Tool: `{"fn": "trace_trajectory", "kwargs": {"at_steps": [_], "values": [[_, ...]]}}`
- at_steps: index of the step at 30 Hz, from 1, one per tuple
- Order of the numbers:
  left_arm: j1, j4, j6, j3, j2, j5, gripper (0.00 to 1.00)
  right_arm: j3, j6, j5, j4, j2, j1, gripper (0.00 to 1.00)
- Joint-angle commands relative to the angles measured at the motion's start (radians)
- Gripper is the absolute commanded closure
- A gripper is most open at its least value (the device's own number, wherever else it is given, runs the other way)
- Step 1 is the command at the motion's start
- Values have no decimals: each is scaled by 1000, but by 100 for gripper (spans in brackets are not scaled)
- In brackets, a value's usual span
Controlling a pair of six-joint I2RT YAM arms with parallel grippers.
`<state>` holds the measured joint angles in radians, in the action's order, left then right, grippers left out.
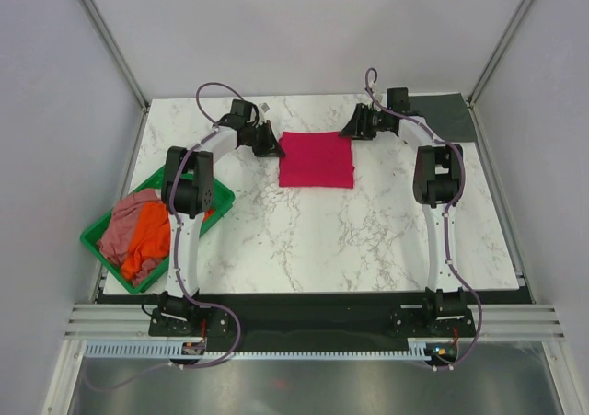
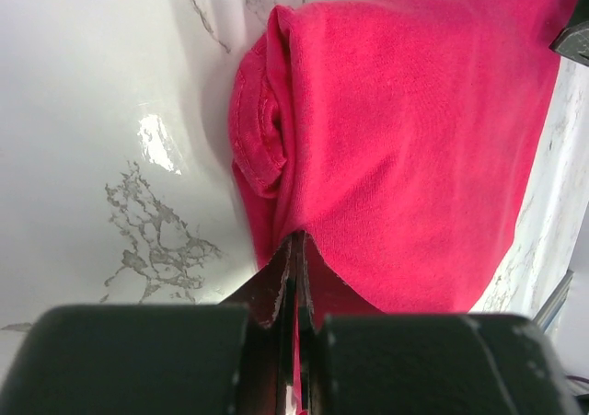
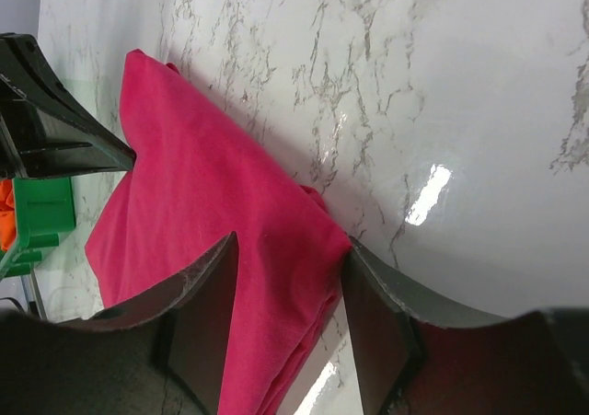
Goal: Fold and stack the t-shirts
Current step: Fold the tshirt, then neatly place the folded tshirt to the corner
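Observation:
The crimson-red t-shirt [image 1: 317,159] lies folded into a rectangle at the far middle of the table. My left gripper [image 1: 273,148] is at its left edge, shut on the cloth edge, as the left wrist view [image 2: 299,240] shows. My right gripper [image 1: 348,130] is at the far right corner, open, its fingers [image 3: 198,291] straddling the shirt's corner [image 3: 276,249]. The dusty pink t-shirt [image 1: 129,222] and the orange t-shirt [image 1: 147,242] lie crumpled in the green tray. The dark grey t-shirt [image 1: 451,116] lies flat at the far right corner.
The green plastic tray [image 1: 103,256] stands at the table's left edge, beside the left arm. White walls and metal posts close in the table on three sides. The arm bases sit on a rail at the near edge.

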<state>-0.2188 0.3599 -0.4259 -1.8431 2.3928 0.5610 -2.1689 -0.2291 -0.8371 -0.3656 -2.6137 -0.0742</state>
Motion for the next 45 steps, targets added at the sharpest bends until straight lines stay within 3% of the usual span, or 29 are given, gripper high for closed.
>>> {"fn": "trace_trajectory", "kwargs": {"at_steps": [1,7,8,9,12,13,15,19,20,21,25,33,45], "values": [[12,37,-2,-5,48,-70,98,14,11,23,-113,-77,-9,43],[13,45,3,1,45,-67,98,37,-3,32,-101,-72,-15,48],[13,48,3,1,45,-67,98,46,-1,45,-98,-63,-15,56],[12,51,3,1,43,-65,98,50,0,59,-99,-59,-15,56],[13,59,1,-1,36,-61,98,69,10,82,-99,-29,-12,78],[12,65,1,-11,31,-55,98,76,10,85,-99,-17,-9,90],[15,108,-14,-40,11,-21,98,95,16,108,-99,32,-9,100],[16,120,-59,-45,-123,79,92,161,14,214,-62,147,-12,100],[16,122,-68,-44,-147,109,87,172,22,228,-59,187,-13,100],[18,123,-86,-41,-179,125,74,184,40,243,-62,202,-19,100],[16,123,-119,-2,-288,198,60,187,77,340,-113,256,-19,100],[10,122,-71,227,-455,234,60,257,146,512,-144,331,-41,100],[-47,122,-5,410,-642,252,58,328,329,828,-72,481,-52,100]]}}
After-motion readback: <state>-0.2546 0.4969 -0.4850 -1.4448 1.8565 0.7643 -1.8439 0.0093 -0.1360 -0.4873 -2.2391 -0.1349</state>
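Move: The t-shirt's far right corner sits between the right gripper's open fingers, roughly 1 cm back and 2 cm below its hand point. From the right hand, the shirt's near right corner is about 15 cm back and 2 cm to the right, while the dark mat's middle lies some 4 cm ahead and 26 cm to the right. From the left hand, already shut on the shirt's left edge, that far right corner is about 6 cm ahead and 19 cm to the right. Ease the right gripper slightly back and down and shut it on the t-shirt's far right corner while the left keeps hold of the left edge. Then open the left partway, let go and lift it clear, drawing back about 14 cm. Drag the pinched corner about 8 cm to the right, a little back, tipping the right fingers steeply down, some 40 degrees, and raising them slightly at the end. ##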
